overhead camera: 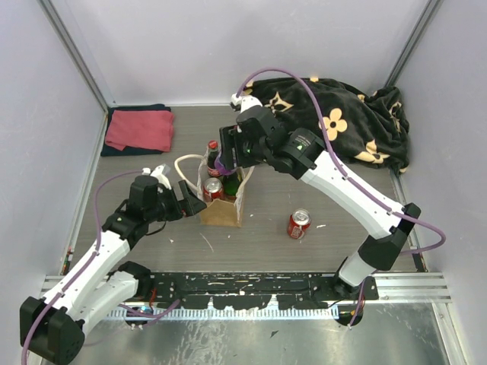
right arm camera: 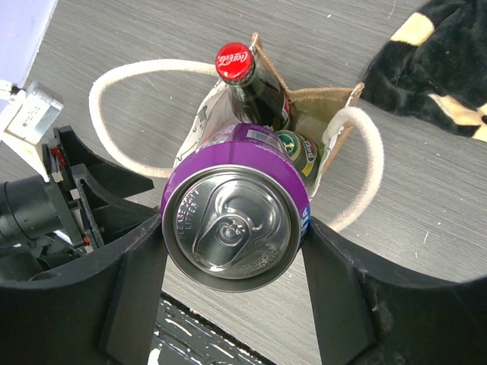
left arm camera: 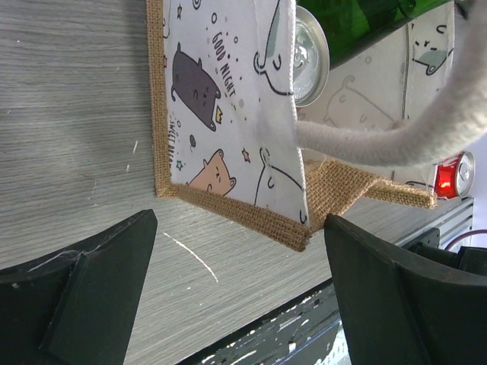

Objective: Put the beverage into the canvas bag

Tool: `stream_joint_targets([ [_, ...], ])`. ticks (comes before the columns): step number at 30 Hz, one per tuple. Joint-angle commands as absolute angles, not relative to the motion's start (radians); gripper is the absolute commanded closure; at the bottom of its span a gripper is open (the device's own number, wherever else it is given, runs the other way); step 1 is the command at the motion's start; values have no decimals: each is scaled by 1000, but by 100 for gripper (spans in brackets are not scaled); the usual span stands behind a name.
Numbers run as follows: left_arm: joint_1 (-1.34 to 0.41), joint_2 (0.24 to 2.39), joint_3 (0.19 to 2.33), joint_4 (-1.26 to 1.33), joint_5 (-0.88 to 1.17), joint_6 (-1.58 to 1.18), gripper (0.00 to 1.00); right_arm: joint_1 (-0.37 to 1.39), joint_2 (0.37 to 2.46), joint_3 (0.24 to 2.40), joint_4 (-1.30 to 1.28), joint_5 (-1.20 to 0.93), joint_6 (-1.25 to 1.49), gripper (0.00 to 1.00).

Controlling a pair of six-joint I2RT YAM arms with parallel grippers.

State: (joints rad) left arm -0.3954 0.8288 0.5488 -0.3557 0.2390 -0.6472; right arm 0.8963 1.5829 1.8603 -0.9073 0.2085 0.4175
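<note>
The canvas bag (overhead camera: 225, 208) stands upright mid-table with cream handles (overhead camera: 185, 161). In it are a cola bottle (overhead camera: 212, 154), a red can (overhead camera: 213, 188) and a green bottle (overhead camera: 231, 185). My right gripper (overhead camera: 227, 161) is shut on a purple beverage can (right arm camera: 236, 220) and holds it just above the bag's open mouth (right arm camera: 327, 99), next to the cola bottle (right arm camera: 236, 65). My left gripper (overhead camera: 190, 199) is open and empty at the bag's left side; in the left wrist view its fingers (left arm camera: 91, 289) straddle the bag's lower burlap corner (left arm camera: 251, 217) without touching it.
A second red can (overhead camera: 298, 223) stands on the table right of the bag. A folded red towel (overhead camera: 139, 129) lies at the back left. A black flowered blanket (overhead camera: 342, 122) is heaped at the back right. The black rail (overhead camera: 243, 287) runs along the near edge.
</note>
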Motion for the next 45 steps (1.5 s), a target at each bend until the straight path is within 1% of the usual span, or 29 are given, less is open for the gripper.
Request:
stream_joint_targets([
  [1, -400, 812, 536, -379, 257, -616, 2, 917, 1571, 1847, -756, 227, 420, 99],
  [22, -401, 799, 649, -471, 297, -594, 2, 926, 1583, 1578, -668, 281, 425, 99],
  [33, -400, 816, 687, -453, 283, -596, 2, 928, 1634, 1547, -698, 273, 433, 99],
  [45, -401, 802, 693, -466, 276, -597, 2, 927, 1732, 1499, -670, 286, 431, 99],
])
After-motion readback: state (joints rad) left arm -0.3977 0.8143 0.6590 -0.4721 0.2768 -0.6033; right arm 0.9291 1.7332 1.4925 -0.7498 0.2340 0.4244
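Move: The right hand already holds the purple can above the bag; the free spot for it lies about 22 cm below and 1 cm back. From that spot, the red can is some 6 cm left and 2 cm farther out, the green bottle about 6 cm farther out, and the cola bottle roughly 6 cm left and 8 cm out. From the left hand, the spot lies about 11 cm right, 4 cm below. Keeping its grip, the right hand lowers the purple can 18 cm into the bag, tipping down; left rises 3 cm. ##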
